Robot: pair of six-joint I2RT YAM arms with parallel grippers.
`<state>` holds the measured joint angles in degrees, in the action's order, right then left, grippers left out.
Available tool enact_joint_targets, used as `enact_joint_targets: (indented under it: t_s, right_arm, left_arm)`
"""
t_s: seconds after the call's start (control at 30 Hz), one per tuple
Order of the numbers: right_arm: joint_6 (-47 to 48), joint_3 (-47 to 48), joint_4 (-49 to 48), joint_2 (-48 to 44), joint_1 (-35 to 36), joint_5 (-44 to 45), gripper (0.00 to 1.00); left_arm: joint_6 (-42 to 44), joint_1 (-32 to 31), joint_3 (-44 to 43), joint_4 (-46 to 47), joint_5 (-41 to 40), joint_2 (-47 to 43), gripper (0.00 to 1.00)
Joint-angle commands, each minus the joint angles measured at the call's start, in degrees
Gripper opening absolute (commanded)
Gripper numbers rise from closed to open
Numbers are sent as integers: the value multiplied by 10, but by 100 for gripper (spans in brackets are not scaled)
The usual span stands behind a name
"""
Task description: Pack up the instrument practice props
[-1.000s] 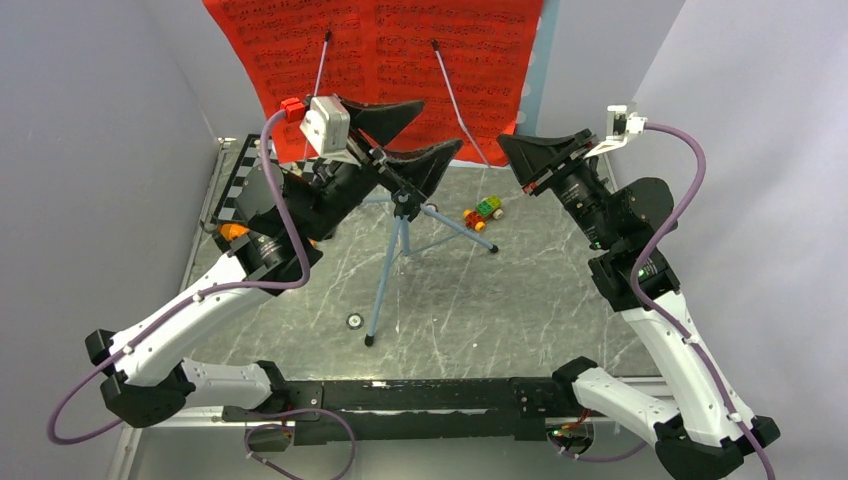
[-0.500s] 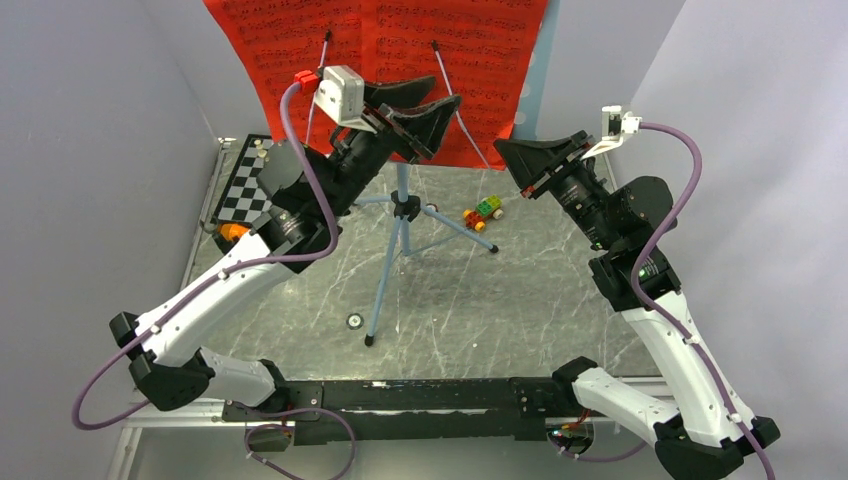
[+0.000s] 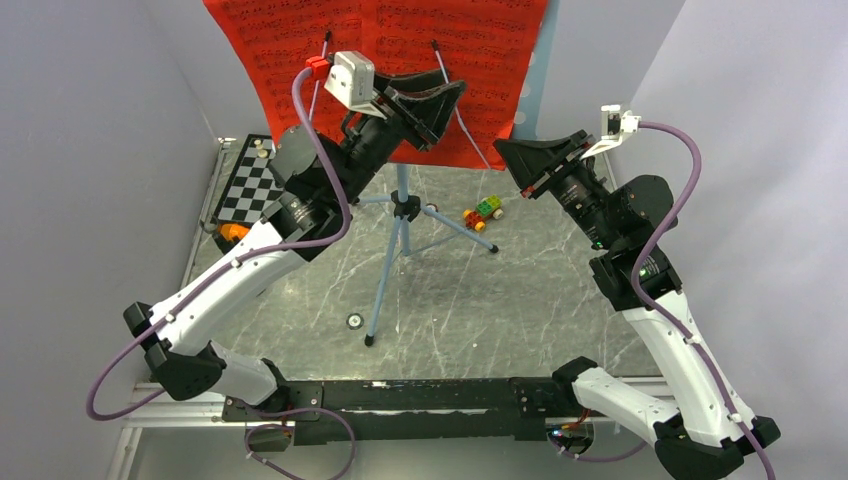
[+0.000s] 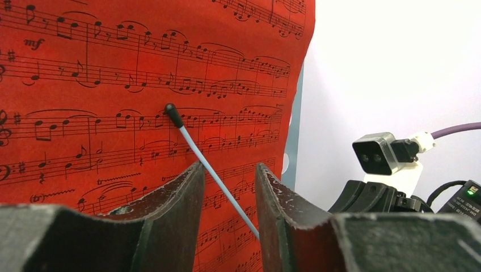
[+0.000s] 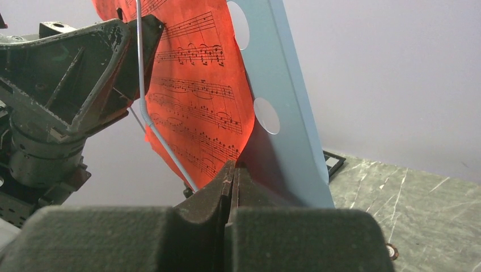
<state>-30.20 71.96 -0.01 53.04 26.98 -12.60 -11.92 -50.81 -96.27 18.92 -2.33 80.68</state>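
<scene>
The red sheet-music pages (image 3: 400, 45) rest on the tall light-blue music stand (image 3: 383, 280), held by two thin wire arms. My left gripper (image 3: 440, 100) is raised in front of the pages at the right wire arm (image 4: 210, 170). Its jaws are open, with the wire crossing the gap untouched and the pages (image 4: 113, 85) behind it. My right gripper (image 5: 233, 169) is shut at the pages' lower right corner (image 5: 210, 113), where paper meets the perforated stand panel (image 5: 283, 102). It appears to pinch that corner. The orange microphone (image 3: 232, 232) peeks out under my left arm.
A black-and-white chessboard (image 3: 245, 185) lies at the far left of the marble table (image 3: 520, 300). A small colourful toy car (image 3: 483, 213) sits right of the tripod legs, and a small round disc (image 3: 354, 321) lies near the front leg. Grey walls close in on both sides.
My left gripper moved in toward the pages at the right wire arm, its jaws narrowing. The right gripper closed fully and stayed in place.
</scene>
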Motion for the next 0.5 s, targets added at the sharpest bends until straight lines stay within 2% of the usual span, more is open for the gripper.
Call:
enact_joint_targets:
  t_s: [0.0, 0.13, 0.47]
  right_arm:
    - [5, 20, -3, -2, 1, -17, 0]
    - [6, 21, -3, -1, 1, -18, 0]
    - [25, 32, 24, -9, 1, 2, 0]
  left_arm:
    - [-16, 4, -31, 5, 18, 7, 41]
    - [-23, 8, -34, 2, 18, 12, 34]
    - [-37, 13, -16, 18, 42, -2, 0]
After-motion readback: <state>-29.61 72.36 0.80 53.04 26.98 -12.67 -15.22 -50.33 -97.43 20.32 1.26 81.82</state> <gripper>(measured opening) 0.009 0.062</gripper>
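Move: The right page-holder rod of the music stand already runs between the left gripper's half-open fingers, within about 1 cm of the hand point. Its black tip is some 4 cm higher, 3 cm to the left and 2 cm ahead. The other page-holder rod stands roughly 15 cm to the left and 3 cm ahead, about level in height. From the right gripper the gripping spot on the right rod lies about 6 cm left, 2 cm ahead and 10 cm up. Shut the left gripper from a bit under half open to nearly closed, pinching the right page-holder rod between the fingertips below its black tip. Keep the hand almost in place: ease slightly forward and right, then draw back, right and up by about 1 cm, turning some 5 degrees clockwise. Hold the right gripper still and shut at the red sheet's lower right edge. ##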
